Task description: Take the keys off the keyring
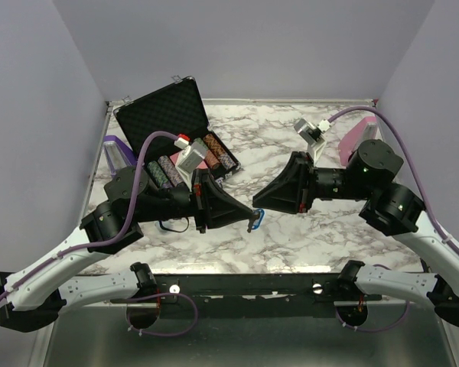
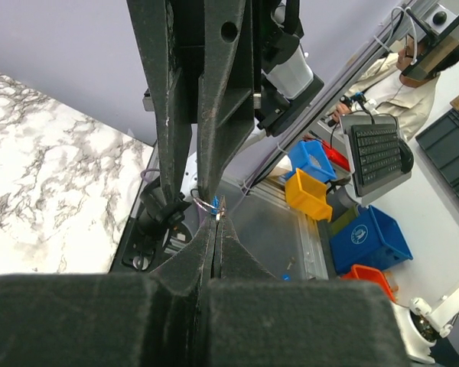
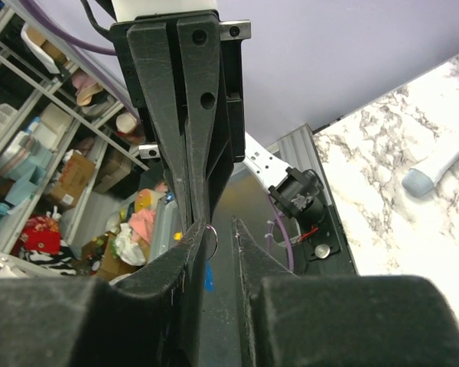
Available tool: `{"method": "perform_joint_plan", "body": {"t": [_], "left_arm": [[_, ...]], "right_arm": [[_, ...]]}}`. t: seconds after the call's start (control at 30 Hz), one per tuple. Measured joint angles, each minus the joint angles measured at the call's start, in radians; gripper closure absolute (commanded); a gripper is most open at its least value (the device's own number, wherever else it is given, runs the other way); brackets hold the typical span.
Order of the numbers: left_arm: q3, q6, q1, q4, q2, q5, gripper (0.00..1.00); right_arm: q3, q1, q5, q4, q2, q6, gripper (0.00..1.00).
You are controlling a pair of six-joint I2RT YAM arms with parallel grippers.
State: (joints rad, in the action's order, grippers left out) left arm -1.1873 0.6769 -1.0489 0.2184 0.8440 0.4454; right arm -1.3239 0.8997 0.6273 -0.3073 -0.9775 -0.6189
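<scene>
My left gripper (image 1: 247, 218) and right gripper (image 1: 257, 203) meet tip to tip above the front middle of the table. The left gripper (image 2: 216, 219) is shut, pinching a dark brown key at its tips. From there loops the keyring's thin metal ring (image 2: 202, 203); its blue tag (image 1: 258, 219) hangs beside the tips. In the right wrist view the right gripper (image 3: 220, 229) stands narrowly open. The ring (image 3: 213, 238) lies in the gap against one finger, with the blue tag (image 3: 208, 276) below.
An open black poker chip case (image 1: 163, 113) with rows of chips (image 1: 215, 152) stands at the back left of the marble table (image 1: 306, 237). A purple object (image 1: 117, 151) lies at the left edge and a pink one (image 1: 353, 138) at the back right.
</scene>
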Motion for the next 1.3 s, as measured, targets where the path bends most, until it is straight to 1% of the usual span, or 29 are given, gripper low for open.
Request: {"method": "perform_joint_plan", "body": {"t": [0.2,0.6,0.87,1.3], "left_arm": [[0.000,0.000,0.000,-0.019,0.001,0.027,1.00],[-0.010,-0.020,0.000,-0.029,0.003,0.047,1.00],[-0.034,-0.026,0.000,-0.029,0.013,0.047,1.00],[-0.034,-0.026,0.000,-0.029,0.014,0.061,1.00]], "right_arm": [[0.011,0.000,0.000,0.002,0.006,-0.004,0.86],[0.015,0.002,0.008,0.016,0.016,-0.008,0.90],[0.024,0.002,0.048,0.056,0.016,-0.025,0.99],[0.026,0.002,0.057,0.060,0.027,-0.031,0.99]]}}
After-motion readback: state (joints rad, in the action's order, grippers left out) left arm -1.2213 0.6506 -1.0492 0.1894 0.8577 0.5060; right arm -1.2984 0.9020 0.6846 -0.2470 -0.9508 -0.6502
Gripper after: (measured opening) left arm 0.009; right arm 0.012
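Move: The keyring's wire loop, at the left hand's fingertips, is what the right hand goes for: some 2 cm back of the right hand, level with it sideways and 1 cm lower. The blue tag hangs about 2 cm back and 3 cm below the right hand; the keys hang 3 cm back, 1 cm to its left and 3 cm below. From the left hand the loop is about 1 cm to its right, level in height and neither ahead nor back. The keyring's wire loop, still pinched on the keys' side in the left fingertips, is carried up about 1.5 cm and back 1 cm. The right hand, after a tiny dip, eases back roughly 1.5 cm and up 1 cm, its partly open fingers closing fully to pinch the loop beside the blue tag. ##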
